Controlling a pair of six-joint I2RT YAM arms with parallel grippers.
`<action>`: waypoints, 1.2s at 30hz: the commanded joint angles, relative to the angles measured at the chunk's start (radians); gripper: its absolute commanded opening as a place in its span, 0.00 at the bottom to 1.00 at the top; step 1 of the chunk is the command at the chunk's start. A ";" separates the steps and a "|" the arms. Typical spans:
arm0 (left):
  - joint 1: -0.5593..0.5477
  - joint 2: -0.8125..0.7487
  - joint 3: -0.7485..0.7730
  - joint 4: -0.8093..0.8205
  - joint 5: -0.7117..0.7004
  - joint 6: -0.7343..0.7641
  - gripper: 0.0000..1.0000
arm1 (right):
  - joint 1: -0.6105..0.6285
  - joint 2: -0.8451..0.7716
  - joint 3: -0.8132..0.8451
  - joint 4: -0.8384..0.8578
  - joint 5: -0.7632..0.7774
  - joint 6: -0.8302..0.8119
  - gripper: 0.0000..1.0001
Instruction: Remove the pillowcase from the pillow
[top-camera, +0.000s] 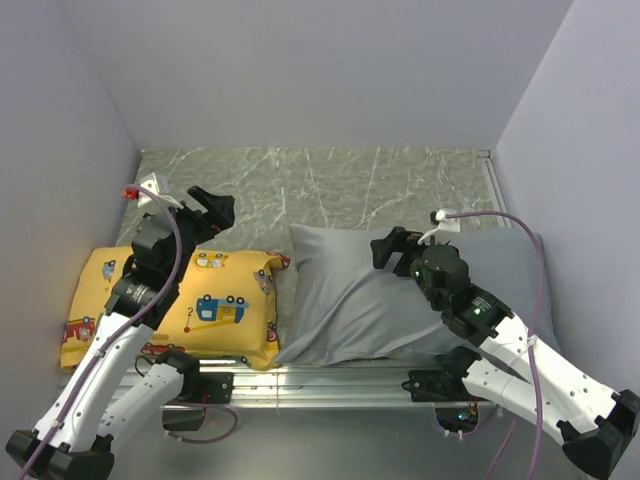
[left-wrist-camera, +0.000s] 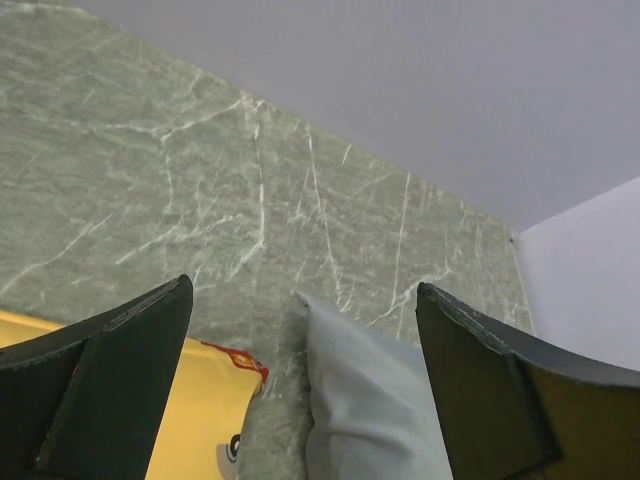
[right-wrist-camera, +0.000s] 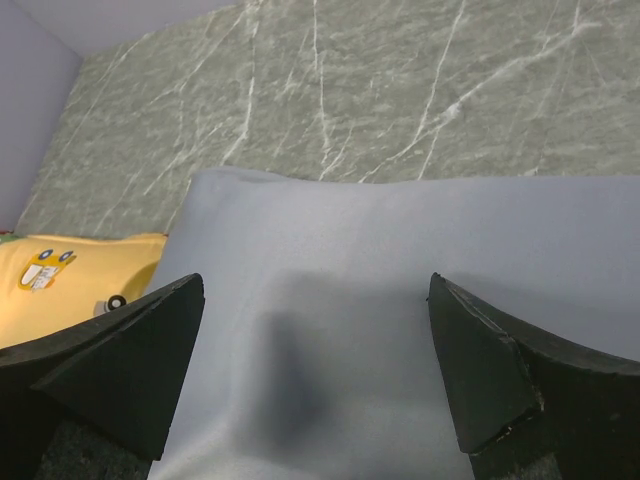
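Note:
The grey pillowcase (top-camera: 350, 295) covers the plump pillow and lies on the marble table at centre right; the white pillow itself is hidden inside. It also shows in the left wrist view (left-wrist-camera: 370, 400) and the right wrist view (right-wrist-camera: 400, 290). My left gripper (top-camera: 212, 207) is open and empty, raised above the far edge of the yellow cushion, left of the pillowcase's far left corner. My right gripper (top-camera: 392, 246) is open and empty, hovering just above the pillowcase's upper middle, casting a shadow on it.
A yellow cartoon-vehicle cushion (top-camera: 180, 305) lies left of the pillowcase, nearly touching it; it shows too in the left wrist view (left-wrist-camera: 205, 410) and the right wrist view (right-wrist-camera: 70, 275). Grey walls close the table (top-camera: 330, 185) on three sides. A metal rail (top-camera: 320, 385) runs along the near edge.

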 joint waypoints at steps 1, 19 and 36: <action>0.001 0.020 0.043 0.011 0.021 0.020 0.99 | 0.002 -0.016 0.019 0.004 0.031 0.005 1.00; -0.559 0.356 0.087 0.064 -0.027 0.058 0.99 | 0.002 -0.054 -0.009 -0.068 0.062 0.029 1.00; -0.526 0.773 0.223 0.135 0.056 -0.037 0.14 | -0.004 0.039 0.075 -0.062 0.082 -0.032 1.00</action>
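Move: Off to the left hand's right, about 26 cm across, 6 cm back and 15 cm down, is the left part of the grey pillowcase where it will pinch. The case's far-left corner lies about 10 cm to the left of that spot and 9 cm farther out. The yellow pillow's middle is roughly 11 cm to this hand's left, 13 cm back and 18 cm below. From the right hand, the pinching spot is some 11 cm left, 3 cm back and 6 cm below. Sweeping right off the yellow pillow's side and down onto the grey pillowcase, the left hand travels about 26 cm across and 14 cm down, drawing back on the way, its fingers wide open. The wrist swings some 40 degrees clockwise and tips down; then the hand nudges forward about 3 cm as the fingers close and pinch a fold of the cloth. ##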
